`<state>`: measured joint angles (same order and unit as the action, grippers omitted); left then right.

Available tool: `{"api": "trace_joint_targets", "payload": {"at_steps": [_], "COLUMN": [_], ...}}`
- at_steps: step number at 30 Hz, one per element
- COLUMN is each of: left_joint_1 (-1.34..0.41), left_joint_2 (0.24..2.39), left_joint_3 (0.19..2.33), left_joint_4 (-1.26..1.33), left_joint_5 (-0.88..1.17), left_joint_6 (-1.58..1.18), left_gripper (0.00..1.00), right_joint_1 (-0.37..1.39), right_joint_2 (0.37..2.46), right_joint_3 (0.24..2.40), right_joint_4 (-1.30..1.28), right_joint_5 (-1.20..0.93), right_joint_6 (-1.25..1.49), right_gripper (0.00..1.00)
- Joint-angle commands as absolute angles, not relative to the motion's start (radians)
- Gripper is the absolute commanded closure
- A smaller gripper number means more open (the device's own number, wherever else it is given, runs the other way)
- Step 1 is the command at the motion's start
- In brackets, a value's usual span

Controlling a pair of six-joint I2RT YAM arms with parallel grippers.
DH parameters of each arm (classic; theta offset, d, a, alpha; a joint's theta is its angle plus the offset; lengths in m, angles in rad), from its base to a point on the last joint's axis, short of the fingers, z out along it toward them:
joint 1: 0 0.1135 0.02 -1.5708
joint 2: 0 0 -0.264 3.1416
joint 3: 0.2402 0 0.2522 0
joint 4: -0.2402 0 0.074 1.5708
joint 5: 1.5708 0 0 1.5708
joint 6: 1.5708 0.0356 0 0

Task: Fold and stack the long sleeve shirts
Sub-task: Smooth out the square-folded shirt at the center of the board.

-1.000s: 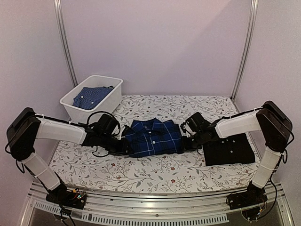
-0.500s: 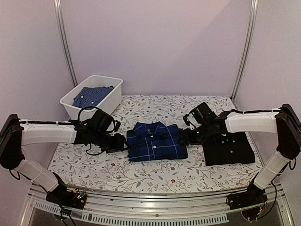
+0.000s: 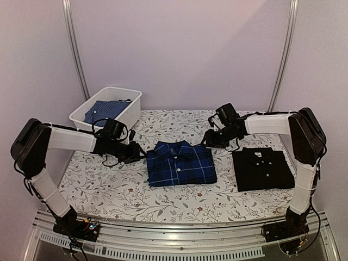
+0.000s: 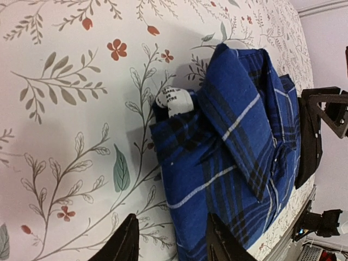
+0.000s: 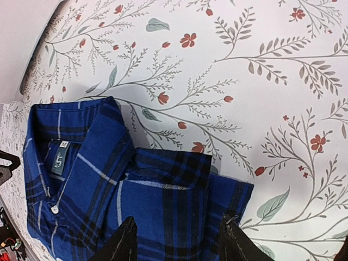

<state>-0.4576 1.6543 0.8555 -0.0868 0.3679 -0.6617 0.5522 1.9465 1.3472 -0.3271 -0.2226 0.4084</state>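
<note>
The plaid long sleeve shirt (image 3: 180, 163) lies folded, collar to the back, in the middle of the table. The black long sleeve shirt (image 3: 262, 168) lies folded to its right. My left gripper (image 3: 137, 154) hovers just off the plaid shirt's left edge, jaws open and empty. In the left wrist view the gripper (image 4: 173, 242) straddles that edge of the shirt (image 4: 244, 147) from above. My right gripper (image 3: 209, 142) hangs open by the shirt's back right corner. Its own view shows the gripper (image 5: 179, 242) over the folded plaid cloth (image 5: 109, 185), holding nothing.
A white bin (image 3: 129, 109) stands at the back left with a blue patterned garment (image 3: 104, 112) inside. The floral tablecloth (image 3: 136, 193) covers the table. Metal posts (image 3: 76, 49) rise at the back corners, and walls close in on both sides.
Both grippers went from shut on the plaid shirt's sides to open, letting it go. Both arms drew back from the shirt toward the rear, and the shirt now rests flat.
</note>
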Motion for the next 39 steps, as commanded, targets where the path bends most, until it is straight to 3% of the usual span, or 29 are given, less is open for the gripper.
{"api": "trace_joint_targets", "payload": {"at_steps": [1, 9, 15, 18, 21, 23, 26, 39], "left_joint_1": [-0.439, -0.434, -0.432, -0.433, -0.436, -0.442, -0.453, -0.504], "left_joint_2": [1.736, 1.857, 1.892, 1.901, 1.905, 1.901, 1.884, 1.836], "left_joint_3": [0.926, 0.997, 1.032, 1.054, 1.077, 1.090, 1.109, 1.193], "left_joint_4": [-0.019, 0.038, 0.046, 0.046, 0.034, 0.023, 0.003, -0.085], "left_joint_5": [0.413, 0.447, 0.457, 0.463, 0.461, 0.456, 0.440, 0.408], "left_joint_6": [-0.623, -0.642, -0.648, -0.643, -0.633, -0.623, -0.606, -0.561], "left_gripper": [0.59, 0.65, 0.77, 0.87, 1.00, 1.00, 1.00, 1.00], "right_joint_1": [0.544, 0.538, 0.539, 0.538, 0.539, 0.541, 0.547, 0.591], "right_joint_2": [2.022, 2.120, 2.147, 2.144, 2.124, 2.098, 2.044, 1.796], "right_joint_3": [1.412, 1.478, 1.485, 1.485, 1.484, 1.476, 1.459, 1.282], "right_joint_4": [-0.321, -0.321, -0.321, -0.325, -0.333, -0.337, -0.343, -0.350], "right_joint_5": [-0.256, -0.278, -0.268, -0.260, -0.249, -0.238, -0.220, -0.138], "right_joint_6": [0.391, 0.380, 0.379, 0.379, 0.379, 0.380, 0.378, 0.420], "right_gripper": [0.50, 0.50, 0.52, 0.60, 0.74, 0.86, 0.92, 0.95]}}
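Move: The left hand, half open, goes for the blue shirt's left shoulder, about 4 cm ahead, 3 cm to its right and 3 cm below; the collar's middle is some 12 cm right and 4 cm ahead, and the white bin roughly 17 cm ahead and 14 cm left. The right shoulder is about 5 cm below the right hand, 2 cm ahead and 1 cm left. From that hand the collar is 12 cm left, level with it, and the black shirt 23 cm right, 11 cm back. Both hands pinch the blue shirt's far shoulders and lift them. The left slants forward and right while dipping 2 cm, shuts, then rises about 4 cm, still edging right; the right sinks some 4 cm, edging forward and left, shuts a moment later, then rises about 8 cm, drawing back slightly. ##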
